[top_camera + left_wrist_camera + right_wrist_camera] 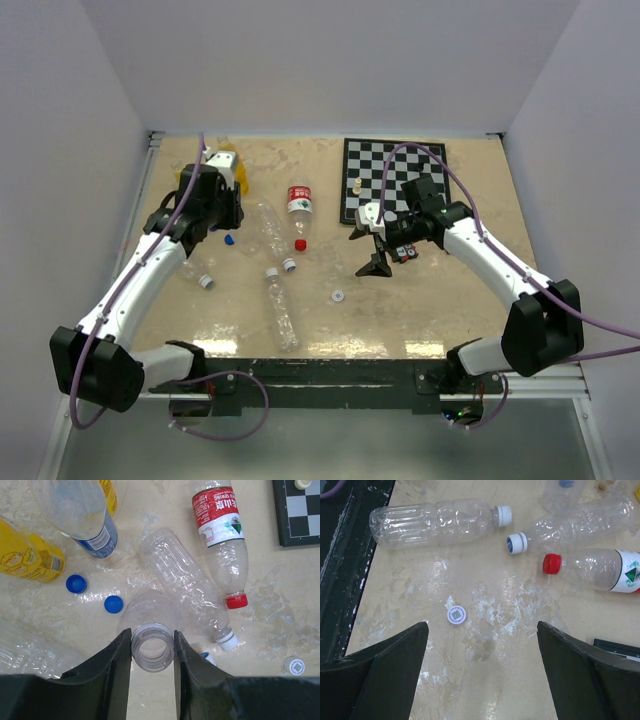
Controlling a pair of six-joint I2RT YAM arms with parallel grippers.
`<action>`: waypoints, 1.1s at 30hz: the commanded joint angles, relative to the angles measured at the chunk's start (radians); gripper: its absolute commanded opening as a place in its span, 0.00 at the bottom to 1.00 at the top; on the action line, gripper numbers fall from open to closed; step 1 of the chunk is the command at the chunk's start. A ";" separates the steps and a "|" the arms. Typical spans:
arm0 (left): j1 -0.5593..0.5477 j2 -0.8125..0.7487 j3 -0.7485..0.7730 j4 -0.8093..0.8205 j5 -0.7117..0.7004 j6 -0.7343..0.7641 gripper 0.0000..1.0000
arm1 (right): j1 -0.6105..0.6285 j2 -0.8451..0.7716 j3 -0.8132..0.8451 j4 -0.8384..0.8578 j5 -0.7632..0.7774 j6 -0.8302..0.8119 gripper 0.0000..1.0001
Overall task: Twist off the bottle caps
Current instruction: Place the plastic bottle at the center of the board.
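Observation:
In the left wrist view my left gripper (152,641) is shut on the open threaded neck of a clear bottle (150,609) that carries no cap. Two loose blue bottle caps (76,583) (113,604) lie on the table just beyond it. An orange-yellow bottle (30,557) and a clear bottle with a blue-and-white label (87,522) lie at the far left. A loose white cap (456,615) rests on the table ahead of my open right gripper (482,630), closer to its left finger. From above, the left gripper (220,213) is at the left and the right gripper (378,255) near the middle.
A red-labelled bottle (220,535) with a red cap (236,600) and long clear bottles with white caps (435,522) (580,522) lie around the middle. A chessboard (395,180) with white pieces sits at the back right. The table's dark front edge (345,570) is close to the right gripper's left.

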 commanded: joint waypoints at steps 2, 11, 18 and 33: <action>0.019 0.043 0.060 0.009 0.006 0.026 0.10 | -0.002 -0.032 0.034 0.006 -0.024 -0.011 0.93; 0.029 0.098 0.106 -0.005 0.015 0.023 0.49 | -0.003 -0.032 0.034 0.007 -0.025 -0.011 0.93; 0.034 0.101 0.126 -0.014 0.009 0.023 0.68 | -0.002 -0.029 0.032 0.006 -0.025 -0.011 0.93; 0.034 0.021 0.187 -0.031 0.036 0.023 0.88 | -0.002 -0.029 0.032 0.009 -0.024 -0.010 0.93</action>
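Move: The left hand still holds the open, cap-less plastic bottle upright by its neck; the standing spot is on the table some 18 cm below and about 2 cm ahead. A blue cap lies about 2 cm ahead and 4 cm left, the blue-label bottle stands roughly 11 cm ahead and 4 cm left, and a clear lying bottle is some 4 cm ahead and 7 cm right. From the idle right hand, the spot is about 11 cm ahead and 28 cm left. The left hand carries the plastic bottle by its neck about 2 cm straight forward, between the near blue cap and the clear lying bottle, then sinks a bare half centimetre as the fingers start to spread, with the wrist hardly turning. It stays there while the fingers open from roughly a third to nearly wide, letting go of the neck, then begins to lift, about 2 cm up from its lowest point, with the neck free between the spread fingers. ##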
